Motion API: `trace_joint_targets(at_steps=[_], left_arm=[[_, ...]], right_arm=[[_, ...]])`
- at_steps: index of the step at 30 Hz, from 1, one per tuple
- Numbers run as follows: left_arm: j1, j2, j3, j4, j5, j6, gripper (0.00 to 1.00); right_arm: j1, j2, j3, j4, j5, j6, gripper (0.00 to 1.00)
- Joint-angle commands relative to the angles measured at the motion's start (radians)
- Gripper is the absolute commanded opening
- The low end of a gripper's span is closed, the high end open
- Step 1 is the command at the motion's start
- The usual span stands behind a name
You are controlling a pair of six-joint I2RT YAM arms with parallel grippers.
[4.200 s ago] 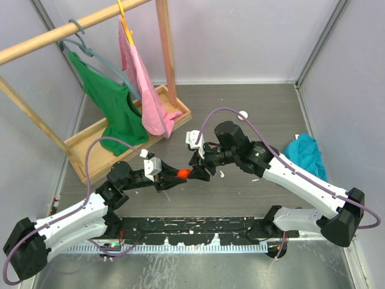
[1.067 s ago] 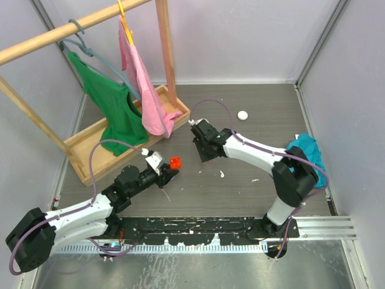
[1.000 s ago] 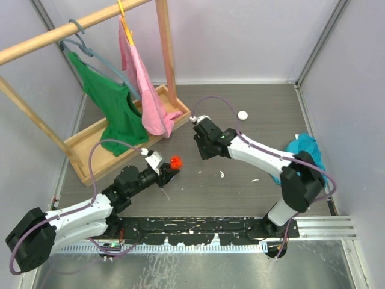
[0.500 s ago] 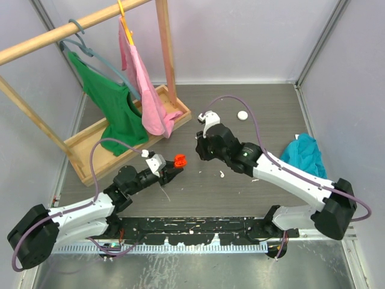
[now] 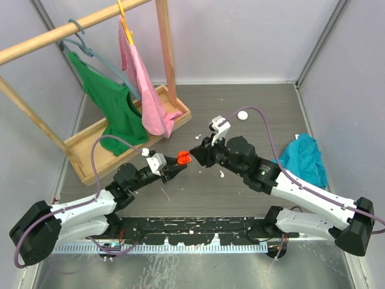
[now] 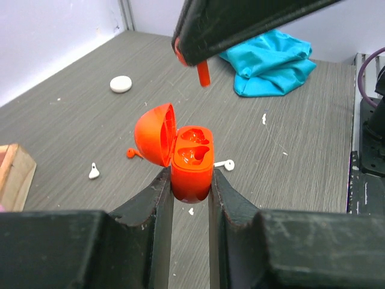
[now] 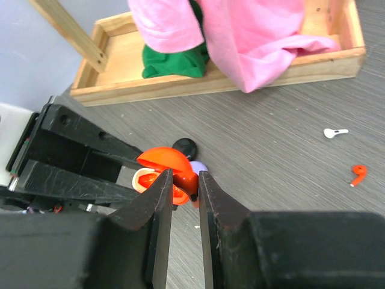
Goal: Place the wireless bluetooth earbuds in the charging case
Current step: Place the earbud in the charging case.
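Observation:
My left gripper [image 6: 191, 179] is shut on the base of an open red charging case [image 6: 192, 158], lid [image 6: 154, 133] tipped left, both sockets showing empty. It holds the case [image 5: 183, 158] above the table. My right gripper [image 7: 185, 178] is shut on a red earbud [image 7: 191, 182], right above the case lid [image 7: 161, 160]. From the left wrist view the earbud's stem [image 6: 203, 73] hangs down from the right fingers, above and apart from the case. Loose on the table lie a red earbud [image 6: 130, 152] and white earbuds [image 6: 225, 163] [image 6: 93, 173].
A white round case [image 5: 242, 115] sits at the back, a blue cloth [image 5: 304, 156] at the right. A black case [image 7: 184, 146] and a lilac one [image 7: 200, 167] lie under the grippers. The wooden rack base [image 5: 114, 150] with green and pink clothes stands at the left.
The right gripper has swung from low over the table to meet the left gripper, carrying the red earbud. The left gripper has lifted the open case slightly up and right.

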Motion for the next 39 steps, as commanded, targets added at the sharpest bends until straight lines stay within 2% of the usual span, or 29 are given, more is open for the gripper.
trace_joint_targets(at_steps=[1,9,17,26,39], left_arm=[[0.004,-0.024,0.053,0.104,0.03,0.013,0.0],[0.004,-0.023,0.066,0.105,0.048,0.005,0.0],[0.003,-0.023,0.072,0.108,0.059,-0.005,0.0],[0.004,-0.025,0.072,0.113,0.056,-0.019,0.0],[0.004,-0.051,0.063,0.108,0.047,-0.031,0.0]], right_arm=[[0.023,-0.058,-0.048,0.201,-0.068,-0.012,0.23],[0.044,-0.09,-0.11,0.328,-0.127,-0.013,0.23],[0.053,-0.057,-0.119,0.368,-0.141,-0.01,0.23],[0.062,-0.016,-0.117,0.369,-0.158,-0.011,0.24],[0.073,0.011,-0.124,0.325,-0.108,-0.043,0.24]])
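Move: The open orange-red charging case, held in the left fingertips, lies about 5 cm left of the right hand, 2 cm back and 3 cm below; the right fingers already hold the red earbud. On the table some 24 cm below the right hand, the lilac case is about 3 cm ahead and 8 cm left; the other red earbud is 15 cm ahead and 7 cm right. From the left hand, the held earbud is roughly 3 cm ahead, 6 cm right and 2 cm above. The red earbud, kept pinched stem down, is carried about 5 cm left and back to the open case by the right hand, which first rises nearly 3 cm, then sinks half of that over the well, turning some 15 degrees, mainly counter-clockwise with its left side lifting. The left hand keeps its grip on the case and raises it about 2.5 cm to meet the earbud. ##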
